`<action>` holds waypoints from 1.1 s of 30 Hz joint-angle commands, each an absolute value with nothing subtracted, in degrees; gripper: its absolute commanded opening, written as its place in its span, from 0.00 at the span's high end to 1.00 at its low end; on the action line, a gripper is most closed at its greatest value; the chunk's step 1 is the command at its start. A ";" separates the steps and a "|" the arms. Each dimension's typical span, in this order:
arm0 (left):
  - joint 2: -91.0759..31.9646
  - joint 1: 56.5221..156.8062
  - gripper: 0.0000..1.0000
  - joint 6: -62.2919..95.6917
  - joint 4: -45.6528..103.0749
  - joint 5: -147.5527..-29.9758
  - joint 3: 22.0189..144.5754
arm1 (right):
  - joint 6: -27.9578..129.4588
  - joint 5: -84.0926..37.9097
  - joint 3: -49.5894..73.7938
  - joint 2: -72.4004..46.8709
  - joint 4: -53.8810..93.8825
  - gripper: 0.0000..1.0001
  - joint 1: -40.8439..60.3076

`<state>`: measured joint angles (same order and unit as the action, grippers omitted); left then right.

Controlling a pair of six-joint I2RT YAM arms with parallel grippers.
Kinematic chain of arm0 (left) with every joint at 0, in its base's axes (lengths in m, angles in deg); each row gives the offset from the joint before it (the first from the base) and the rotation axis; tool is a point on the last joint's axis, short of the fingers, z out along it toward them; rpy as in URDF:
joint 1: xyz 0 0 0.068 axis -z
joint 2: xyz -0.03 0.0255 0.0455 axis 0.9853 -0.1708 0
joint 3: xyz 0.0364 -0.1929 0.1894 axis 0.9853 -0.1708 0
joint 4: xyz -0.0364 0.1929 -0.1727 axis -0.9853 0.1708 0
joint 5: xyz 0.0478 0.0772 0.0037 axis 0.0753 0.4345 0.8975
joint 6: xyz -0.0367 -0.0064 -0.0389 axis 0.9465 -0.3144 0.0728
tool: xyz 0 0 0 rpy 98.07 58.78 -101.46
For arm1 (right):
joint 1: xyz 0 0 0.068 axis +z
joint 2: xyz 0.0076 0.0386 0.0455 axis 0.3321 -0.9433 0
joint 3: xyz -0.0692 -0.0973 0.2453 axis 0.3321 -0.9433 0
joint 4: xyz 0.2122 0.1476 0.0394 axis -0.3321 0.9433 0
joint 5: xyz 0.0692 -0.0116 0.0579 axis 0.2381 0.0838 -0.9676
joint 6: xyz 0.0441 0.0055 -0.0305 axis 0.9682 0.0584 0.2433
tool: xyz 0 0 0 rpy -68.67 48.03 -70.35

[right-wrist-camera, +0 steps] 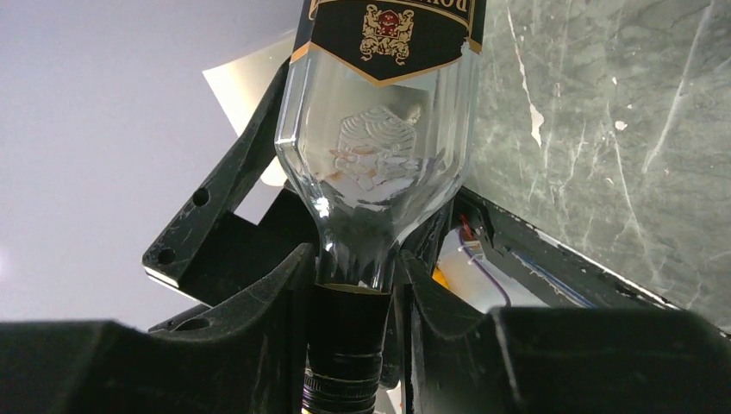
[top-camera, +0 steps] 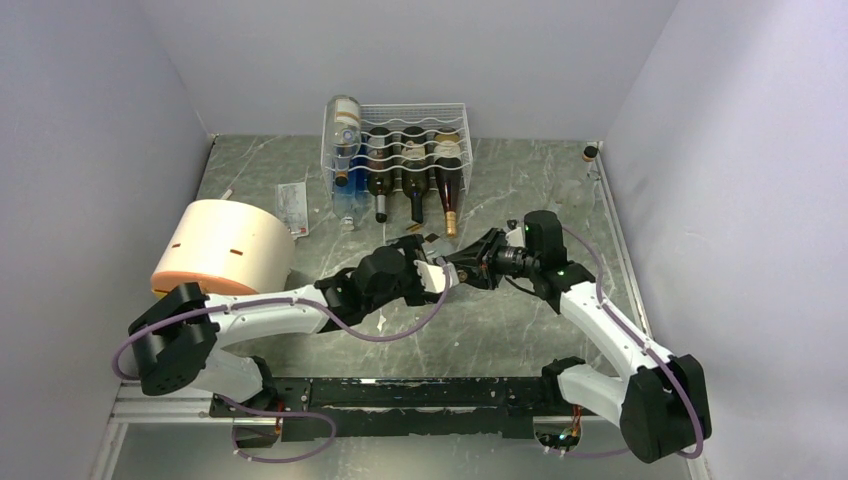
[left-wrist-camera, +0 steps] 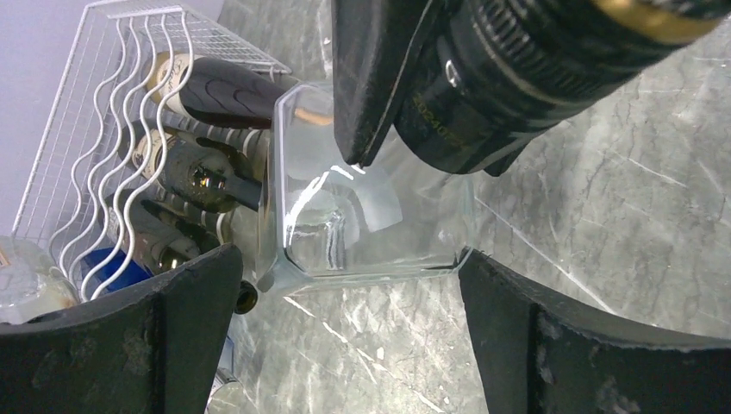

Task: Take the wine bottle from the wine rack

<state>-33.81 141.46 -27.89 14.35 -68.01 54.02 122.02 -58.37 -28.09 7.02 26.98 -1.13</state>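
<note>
The white wire wine rack [top-camera: 410, 140] stands at the back of the table, with several dark bottles [top-camera: 412, 185] lying in it. It also shows in the left wrist view, as the rack [left-wrist-camera: 103, 155] at the left. A clear glass wine bottle [right-wrist-camera: 379, 155] with a black and gold label is held up in the air, over mid-table. My right gripper [right-wrist-camera: 355, 259] is shut on its black-capped neck. My left gripper [left-wrist-camera: 349, 259] is open. Its fingers stand on either side of the bottle's clear glass end [left-wrist-camera: 371, 216]. In the top view the two grippers meet, left [top-camera: 428, 270] and right [top-camera: 468, 266].
A cream cylindrical drum [top-camera: 225, 245] sits at the left, close to my left arm. A clear bottle with a blue end [top-camera: 345, 160] leans in the rack's left column. A paper slip [top-camera: 292, 205] lies near the rack, and a small dark object [top-camera: 590, 152] sits in the far right corner.
</note>
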 commanded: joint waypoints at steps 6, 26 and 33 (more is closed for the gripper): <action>-34.48 140.85 0.00 -27.07 1.44 -71.90 51.49 | 123.82 -62.89 -26.53 11.10 19.79 1.00 -1.64; -33.96 137.21 0.53 -16.21 1.86 -86.04 53.00 | 112.73 -57.25 -21.94 11.10 33.17 0.62 -1.62; -33.43 137.23 0.61 -15.13 3.39 -85.99 53.63 | 97.77 -52.54 -16.15 8.40 40.54 0.20 -1.72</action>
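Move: In the air, the neck-held bottle hangs with its body between the open left fingers, its middle some 1 cm ahead, 2 cm right and 4 cm below the left hand. From the right hand, that middle is about 5 cm ahead, 5 cm left and 8 cm lower. From the left hand, the rack's gold-necked bottle is about 19 cm ahead, 5 cm right; the dark bottle 20 cm ahead, 4 cm left, both roughly 8 cm lower. Closing on the bottle's glass body, the left fingers pinch it from both sides while that hand shifts about 2.5 cm right and slightly back, turning some 15 degrees. The right hand keeps its grip on the black neck almost in place until the left has closed, then opens wide around the neck and starts up about 2 cm, fingers tilting upward some 10 degrees. ##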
